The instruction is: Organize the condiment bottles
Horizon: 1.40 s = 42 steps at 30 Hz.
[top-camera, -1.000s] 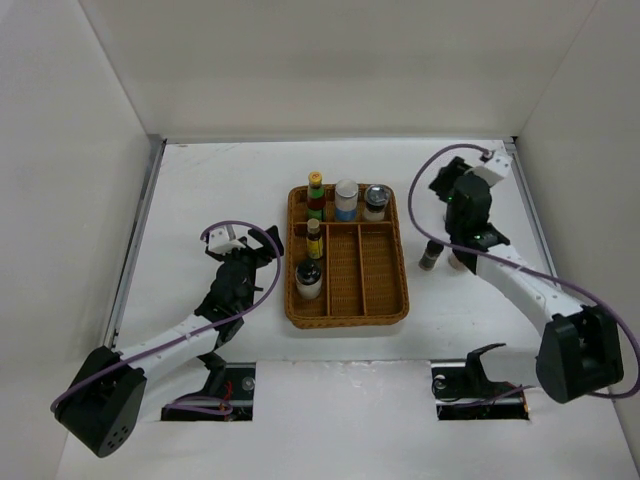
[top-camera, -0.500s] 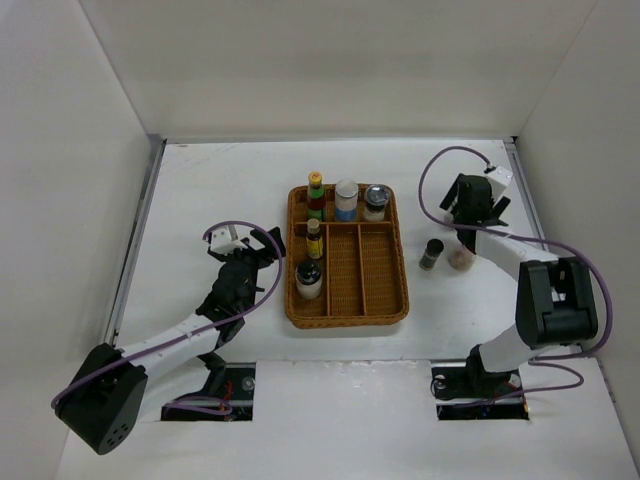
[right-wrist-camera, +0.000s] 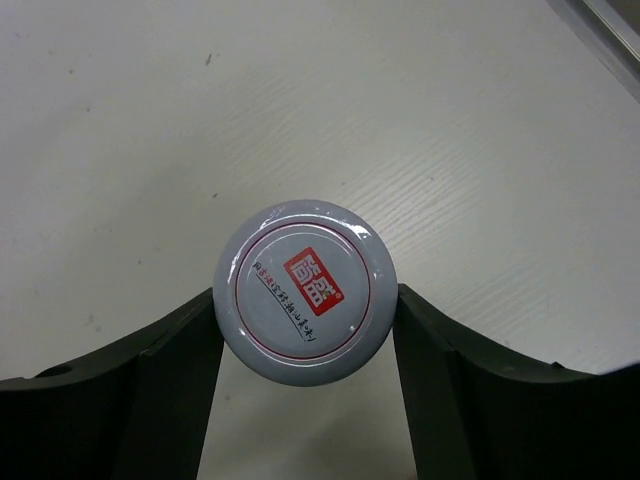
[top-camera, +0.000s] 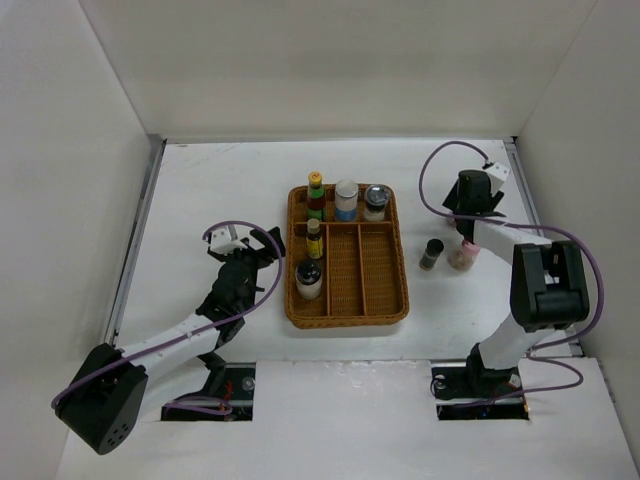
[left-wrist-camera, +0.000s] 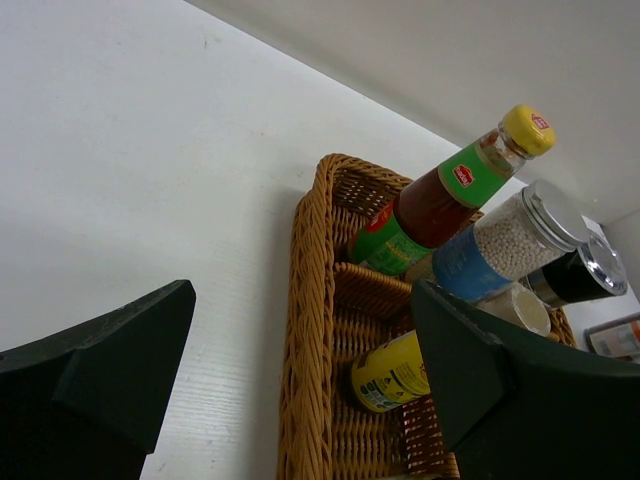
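Five condiment bottles stand in the wicker tray [top-camera: 385, 300]: a yellow-capped sauce bottle [top-camera: 316, 193], a white-capped blue-labelled one [top-camera: 346, 198], a silver-lidded one [top-camera: 375, 200], a second yellow-capped bottle [top-camera: 314, 238] and a squat dark-and-white one [top-camera: 309, 280]. Right of the tray stand a grey-lidded bottle [top-camera: 431, 254] and a pink-capped jar [top-camera: 461, 260]. My right gripper [top-camera: 466, 204] hangs over another jar behind it. In the right wrist view its fingers [right-wrist-camera: 170, 370] press both sides of the pale, red-logoed lid [right-wrist-camera: 300, 270]. My left gripper [top-camera: 262, 245] is open just left of the tray, holding nothing.
The tray's middle and right front compartments [top-camera: 375, 270] hold nothing. In the left wrist view the wicker rim [left-wrist-camera: 305, 330] lies between the open fingers, with the sauce bottle [left-wrist-camera: 430, 195] beyond. White walls close in the table on three sides.
My right arm has come down, and its gripper moved onto the jar behind the pink-capped one and closed on its lid. The left arm has not moved.
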Tool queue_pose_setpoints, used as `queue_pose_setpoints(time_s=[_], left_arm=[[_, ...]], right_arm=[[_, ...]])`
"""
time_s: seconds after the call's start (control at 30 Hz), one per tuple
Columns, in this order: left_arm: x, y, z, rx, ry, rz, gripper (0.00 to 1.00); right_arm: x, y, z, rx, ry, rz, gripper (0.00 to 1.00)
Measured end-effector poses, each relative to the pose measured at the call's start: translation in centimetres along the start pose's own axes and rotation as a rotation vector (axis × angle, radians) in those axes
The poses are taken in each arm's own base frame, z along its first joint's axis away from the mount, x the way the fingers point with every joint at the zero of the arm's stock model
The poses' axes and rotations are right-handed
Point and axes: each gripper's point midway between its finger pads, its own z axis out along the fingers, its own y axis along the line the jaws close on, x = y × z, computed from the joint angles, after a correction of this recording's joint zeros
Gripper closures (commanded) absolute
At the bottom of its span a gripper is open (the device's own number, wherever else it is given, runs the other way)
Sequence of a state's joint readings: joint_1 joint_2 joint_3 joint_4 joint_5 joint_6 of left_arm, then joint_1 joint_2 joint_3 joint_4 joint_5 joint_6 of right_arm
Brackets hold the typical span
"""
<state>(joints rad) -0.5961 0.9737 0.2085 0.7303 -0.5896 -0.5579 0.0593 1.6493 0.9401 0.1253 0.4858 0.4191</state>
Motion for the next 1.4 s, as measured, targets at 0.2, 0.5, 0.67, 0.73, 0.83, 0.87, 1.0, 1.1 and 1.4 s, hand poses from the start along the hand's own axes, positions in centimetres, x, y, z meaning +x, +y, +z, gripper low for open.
queue_pose_setpoints(time_s=[0.2, 0.5, 0.67, 0.73, 0.83, 0.87, 1.0, 1.1, 1.4], left_arm=[[0.1, 0.0, 0.0, -0.001, 0.002, 0.002, 0.1], [0.0, 0.1, 0.0, -0.003, 0.001, 0.001, 0.1], [-0.1, 0.1, 0.1, -0.004, -0.004, -0.001, 0.1], [-0.1, 0.1, 0.1, -0.004, -0.004, -0.001, 0.1], [-0.1, 0.2, 0.1, -0.006, -0.003, 0.0, 0.1], [0.0, 0.2, 0.1, -0.007, -0.001, 0.001, 0.1], [0.0, 0.2, 0.1, -0.007, -0.001, 0.001, 0.1], [0.0, 0.2, 0.1, -0.007, -0.001, 0.001, 0.1], [0.0, 0.2, 0.1, -0.007, -0.001, 0.002, 0.1]], right_arm=[[-0.4, 0.0, -2.8, -0.02, -0.048, -0.028, 0.52], [-6.3, 9.6, -16.7, -0.421, -0.284, 0.034, 0.52], [-0.7, 10.8, -20.3, -0.546, -0.219, -0.043, 0.52], [2.1, 10.8, -20.9, -0.566, -0.167, -0.106, 0.52], [5.3, 11.4, -22.3, -0.612, -0.11, -0.182, 0.52], [6.1, 11.8, -22.7, -0.629, -0.098, -0.196, 0.52], [8.3, 13.0, -23.1, -0.666, -0.061, -0.24, 0.51], [9.7, 13.3, -22.2, -0.649, -0.039, -0.273, 0.51], [11.4, 14.9, -18.6, -0.61, -0.039, -0.294, 0.42]])
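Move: The right hand, its fingers already shut on the white-lidded jar, is to take it to the far end of the basket's right-hand compartment, some 24 cm left, 9 cm back and 5 cm lower. The black-lidded glass jar stands about 24 cm left and 1 cm ahead; the small black-capped jar 12 cm back and 10 cm left; the pink-capped bottle 12 cm back, 1 cm left. From the left hand that compartment end lies about 32 cm right, 4 cm ahead, 11 cm lower. Keeping its pinch around the white-lidded jar, the right hand lifts it nearly 15 cm while swinging left, then carries it on left and back over the basket's right rim, turning almost 40 degrees counter-clockwise. It sinks about as far into the right-hand compartment, finishing with some 3 cm forward towards the divider before the black-lidded glass jar. ##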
